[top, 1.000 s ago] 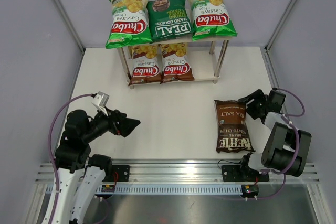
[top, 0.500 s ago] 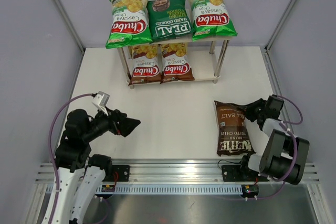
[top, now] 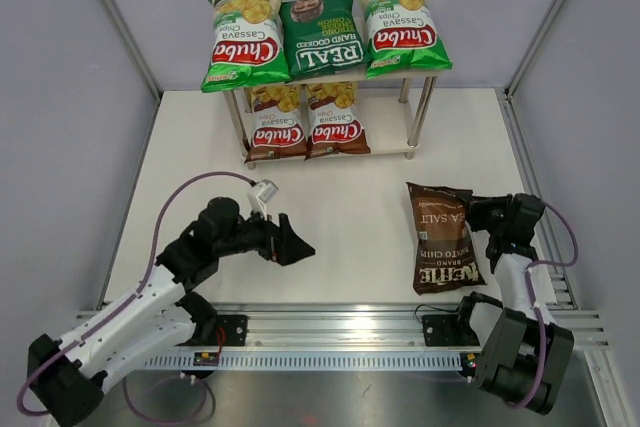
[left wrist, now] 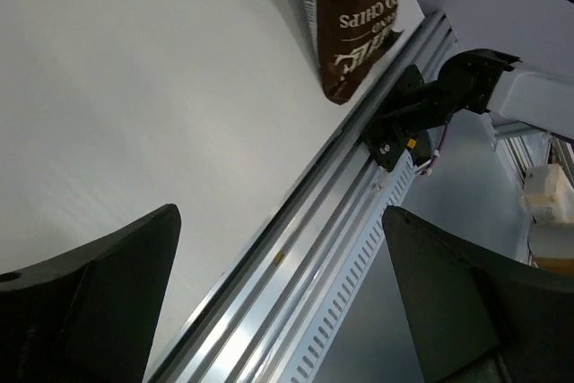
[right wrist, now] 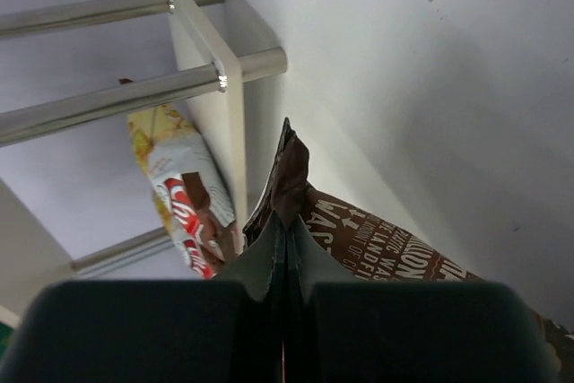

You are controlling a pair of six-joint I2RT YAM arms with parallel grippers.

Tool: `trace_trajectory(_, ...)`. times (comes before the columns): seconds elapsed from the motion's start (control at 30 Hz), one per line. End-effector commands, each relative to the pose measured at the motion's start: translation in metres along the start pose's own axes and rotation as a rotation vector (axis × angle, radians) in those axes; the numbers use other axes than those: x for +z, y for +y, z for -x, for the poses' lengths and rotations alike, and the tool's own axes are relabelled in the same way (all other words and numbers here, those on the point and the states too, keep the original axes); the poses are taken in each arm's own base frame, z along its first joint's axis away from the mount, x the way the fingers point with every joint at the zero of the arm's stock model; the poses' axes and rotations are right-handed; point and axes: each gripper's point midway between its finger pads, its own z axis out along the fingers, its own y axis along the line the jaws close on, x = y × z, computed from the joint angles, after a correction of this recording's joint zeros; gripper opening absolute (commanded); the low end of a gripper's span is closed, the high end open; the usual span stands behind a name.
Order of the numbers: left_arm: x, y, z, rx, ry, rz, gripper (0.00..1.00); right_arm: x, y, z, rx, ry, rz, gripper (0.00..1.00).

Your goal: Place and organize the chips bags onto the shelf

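Observation:
The shelf (top: 412,152) stands at the back. Its top board holds a light-green Chuba bag (top: 245,42), the dark-green REAL bag (top: 322,35) and a second light-green Chuba bag (top: 400,27). Two brown Chuba bags (top: 278,125) (top: 336,121) lie on the lower board; its right third is bare. The dark-brown Kettle bag (top: 442,237) lies on the table at the right. My right gripper (top: 477,213) is shut on that bag's right edge (right wrist: 291,190). My left gripper (top: 300,250) is open and empty over the table's middle, its fingers (left wrist: 99,293) spread wide.
An aluminium rail (top: 340,332) runs along the table's near edge. White walls with metal posts (top: 120,22) enclose the table on three sides. A shelf leg (right wrist: 134,96) and a brown Chuba bag (right wrist: 184,190) show beyond the Kettle bag in the right wrist view.
My right gripper has come down from the table's right edge onto the Kettle bag's right side and closed on it. My left arm has reached out to the right, toward the table's middle.

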Motion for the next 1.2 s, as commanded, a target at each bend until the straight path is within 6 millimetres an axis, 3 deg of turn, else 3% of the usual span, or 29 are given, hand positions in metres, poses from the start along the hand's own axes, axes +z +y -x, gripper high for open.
trace_trajectory(0.0, 0.022, -0.045, 0.044, 0.107, -0.235, -0.117, 0.99, -0.012, 0.04, 0.004, 0.131, -0.038, 0.107, 0.0)
trace_trajectory(0.03, 0.031, -0.048, 0.042, 0.116, -0.236, -0.123, 0.99, -0.014, 0.044, 0.003, 0.137, -0.039, 0.114, 0.0)
trace_trajectory(0.07, 0.035, -0.068, 0.043, 0.15, -0.267, -0.189, 0.99, -0.018, 0.051, 0.003, 0.147, -0.033, 0.126, 0.0)
trace_trajectory(0.13, 0.046, -0.076, 0.047, 0.198, -0.313, -0.193, 0.99, -0.026, 0.068, 0.0, 0.146, -0.014, 0.159, 0.0)
trace_trajectory(0.17, 0.057, -0.091, 0.044, 0.225, -0.317, -0.228, 0.99, -0.029, 0.075, -0.001, 0.15, -0.003, 0.175, 0.0)
trace_trajectory(0.4, 0.111, -0.111, 0.046, 0.331, -0.403, -0.255, 0.99, -0.064, 0.123, -0.017, 0.21, 0.092, 0.3, 0.0)
trace_trajectory(0.63, 0.128, -0.151, 0.057, 0.441, -0.472, -0.372, 0.99, -0.111, 0.172, -0.03, 0.227, 0.157, 0.409, 0.0)
trace_trajectory(0.77, 0.125, -0.186, 0.062, 0.519, -0.533, -0.45, 0.99, -0.134, 0.204, -0.043, 0.238, 0.222, 0.489, 0.0)
trace_trajectory(1.03, 0.14, -0.211, 0.074, 0.56, -0.59, -0.476, 0.99, -0.176, 0.247, -0.057, 0.286, 0.304, 0.639, 0.0)
trace_trajectory(1.07, 0.147, -0.212, 0.07, 0.574, -0.581, -0.467, 0.99, -0.182, 0.252, -0.059, 0.302, 0.323, 0.663, 0.0)
trace_trajectory(1.1, 0.15, -0.211, 0.082, 0.579, -0.627, -0.399, 0.99, -0.186, 0.256, -0.06, 0.306, 0.337, 0.675, 0.0)
trace_trajectory(1.17, 0.154, -0.217, 0.077, 0.595, -0.637, -0.368, 0.99, -0.197, 0.264, -0.063, 0.322, 0.365, 0.711, 0.0)
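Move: The left hand, open and empty, has the brown sea-salt bag some 37 cm to its right, about 6 cm ahead and 13 cm lower. The right hand already pinches that bag's top right corner; the free slot on the lower shelf lies roughly 24 cm ahead, 20 cm to its left and slightly higher. The shelf's right front post stands about 24 cm ahead and 12 cm left of the right hand, the nearer brown Chuba bag 25 cm ahead and 33 cm left. Straight up for about 26 cm, drifting some 7 cm left and slightly back, the right hand hoists the sea-salt bag by its pinched corner, tilting its fingers up towards level and rolling so its left side rises. Meanwhile the left hand sweeps right some 24 cm towards the bag's lower left corner, rising late, its fingers staying wide open and swinging from pointing down to slightly up; whether it touches the bag can't be seen. ##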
